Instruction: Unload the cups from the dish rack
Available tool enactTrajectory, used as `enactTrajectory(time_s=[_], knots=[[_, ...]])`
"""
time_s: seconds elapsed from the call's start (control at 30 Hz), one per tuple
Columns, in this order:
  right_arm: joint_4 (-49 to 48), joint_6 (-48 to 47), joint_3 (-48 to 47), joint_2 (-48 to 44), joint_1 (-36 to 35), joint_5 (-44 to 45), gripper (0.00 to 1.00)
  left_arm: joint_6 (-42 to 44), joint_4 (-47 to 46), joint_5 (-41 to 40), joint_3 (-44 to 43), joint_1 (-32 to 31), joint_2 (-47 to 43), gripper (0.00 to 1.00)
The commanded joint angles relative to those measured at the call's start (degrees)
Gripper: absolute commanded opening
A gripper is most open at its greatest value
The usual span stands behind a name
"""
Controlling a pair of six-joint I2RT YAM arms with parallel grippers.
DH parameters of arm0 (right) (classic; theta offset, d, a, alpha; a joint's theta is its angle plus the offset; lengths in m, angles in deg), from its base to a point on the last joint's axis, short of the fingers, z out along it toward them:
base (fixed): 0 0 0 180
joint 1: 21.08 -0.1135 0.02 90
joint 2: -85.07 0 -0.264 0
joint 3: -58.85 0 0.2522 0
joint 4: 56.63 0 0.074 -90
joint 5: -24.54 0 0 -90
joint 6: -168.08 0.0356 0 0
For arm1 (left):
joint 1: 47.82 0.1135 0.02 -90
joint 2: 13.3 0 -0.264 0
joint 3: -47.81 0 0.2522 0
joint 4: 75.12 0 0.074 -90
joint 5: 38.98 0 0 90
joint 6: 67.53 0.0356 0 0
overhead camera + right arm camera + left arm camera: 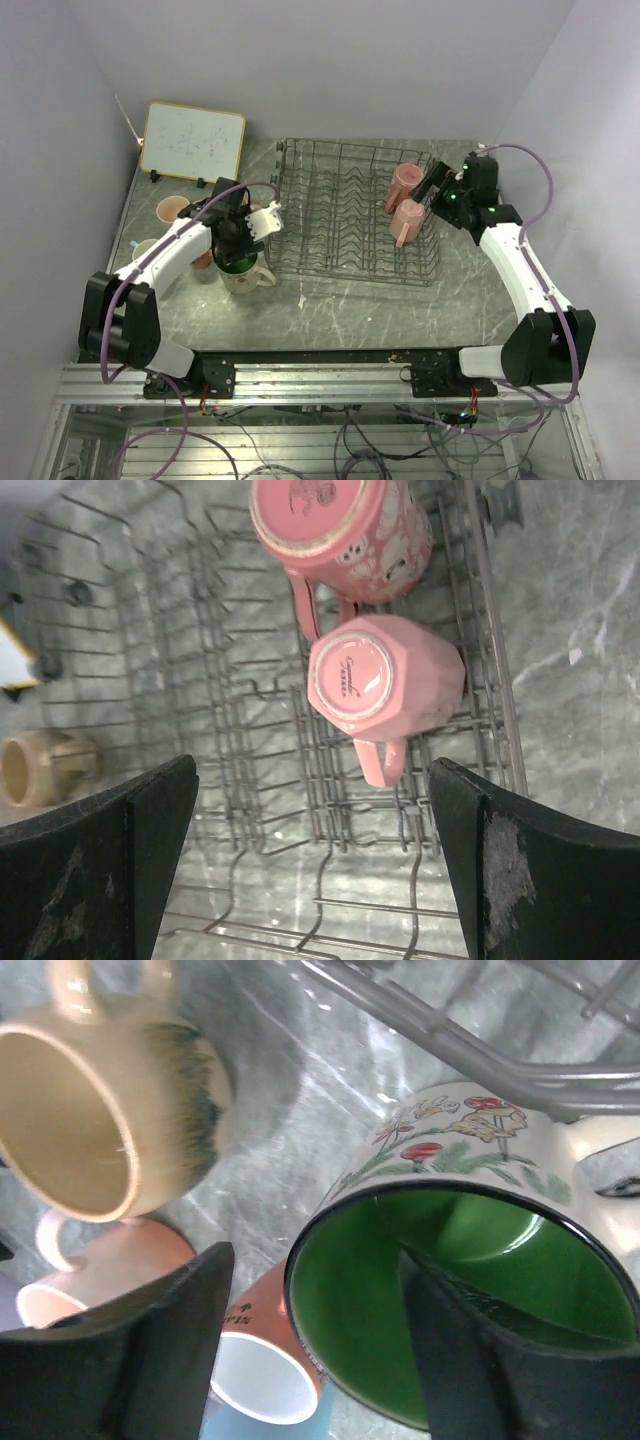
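Note:
The dark wire dish rack (pixel 340 215) holds two upside-down pink cups: a patterned one (pixel 345 525) and a faceted one (pixel 385 675) with its handle toward me. My right gripper (pixel 312 780) hangs open and wide above the rack's right end (pixel 432 188), empty, a little short of the faceted cup. A cream mushroom-print cup with a green inside (pixel 460 1290) stands upright on the table left of the rack (pixel 243 272). My left gripper (pixel 310 1260) is open astride its rim, one finger (pixel 470 1360) inside, the other (pixel 170 1350) outside, clear of the wall.
Beside the green cup stand a tan cup (pixel 100 1100), a salmon cup (pixel 265 1360), a light blue cup (pixel 230 1425) and a pink cup (pixel 90 1275). A wood-framed whiteboard (pixel 192 140) leans at the back left. The rack's rim wire (pixel 480 1055) runs close behind the green cup.

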Motion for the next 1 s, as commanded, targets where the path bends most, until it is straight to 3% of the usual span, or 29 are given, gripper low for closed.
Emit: enactTrajectory(time_s=[0.0,0.13,0.3,0.5,0.73,0.97], knots=[[2.2,-3.8,-1.8,2.5,-6.7,13.0,1.00,0.9,-1.1,0.3,-3.9,-0.5,-3.5,0.83],[1.9,-4.4,-1.9,5.8,-10.4,18.4,0.94,1.1,2.9,0.7,-6.3,-0.6,-6.5,0.94],[1.6,-5.0,-2.0,11.0,-13.5,23.2,0.86,0.6,9.1,1.5,-10.6,-0.5,-10.4,0.96],[0.4,-5.9,-1.2,16.0,-16.6,28.9,0.79,-2.2,17.1,4.0,-15.8,-0.6,-14.4,0.97],[-1.5,-6.0,-1.3,21.5,-16.6,29.5,0.67,-7.1,21.9,7.4,-19.3,-0.6,-17.6,0.96],[-4.7,-5.1,2.2,20.9,-16.6,30.0,0.52,-8.7,23.3,8.4,-19.7,-0.5,-19.8,0.96]])
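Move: The front pink cup, upside down in the rack, lies about 15 cm below the right hand, some 3 cm to its left and 2 cm ahead. The other pink cup stands some 7 cm farther out beyond it, and the rack's right rail about 6 cm to its right. The green-lined cup's middle sits roughly 2 cm back, 4 cm right and 4 cm below the left hand; the tan cup is about 10 cm ahead and 2 cm right of that hand, the small red cup 5 cm left and 1 cm ahead. The front pink cup is met from above: the right hand sinks about 14 cm, swinging some 3 cm left early on, while its fingers tip round to point steeply down and close partway about the cup's handle side. The green-lined cup is left on the table as the left fingers, already loosened, spread fully and the hand rises some 16 cm, then also draws back about 5 cm. ##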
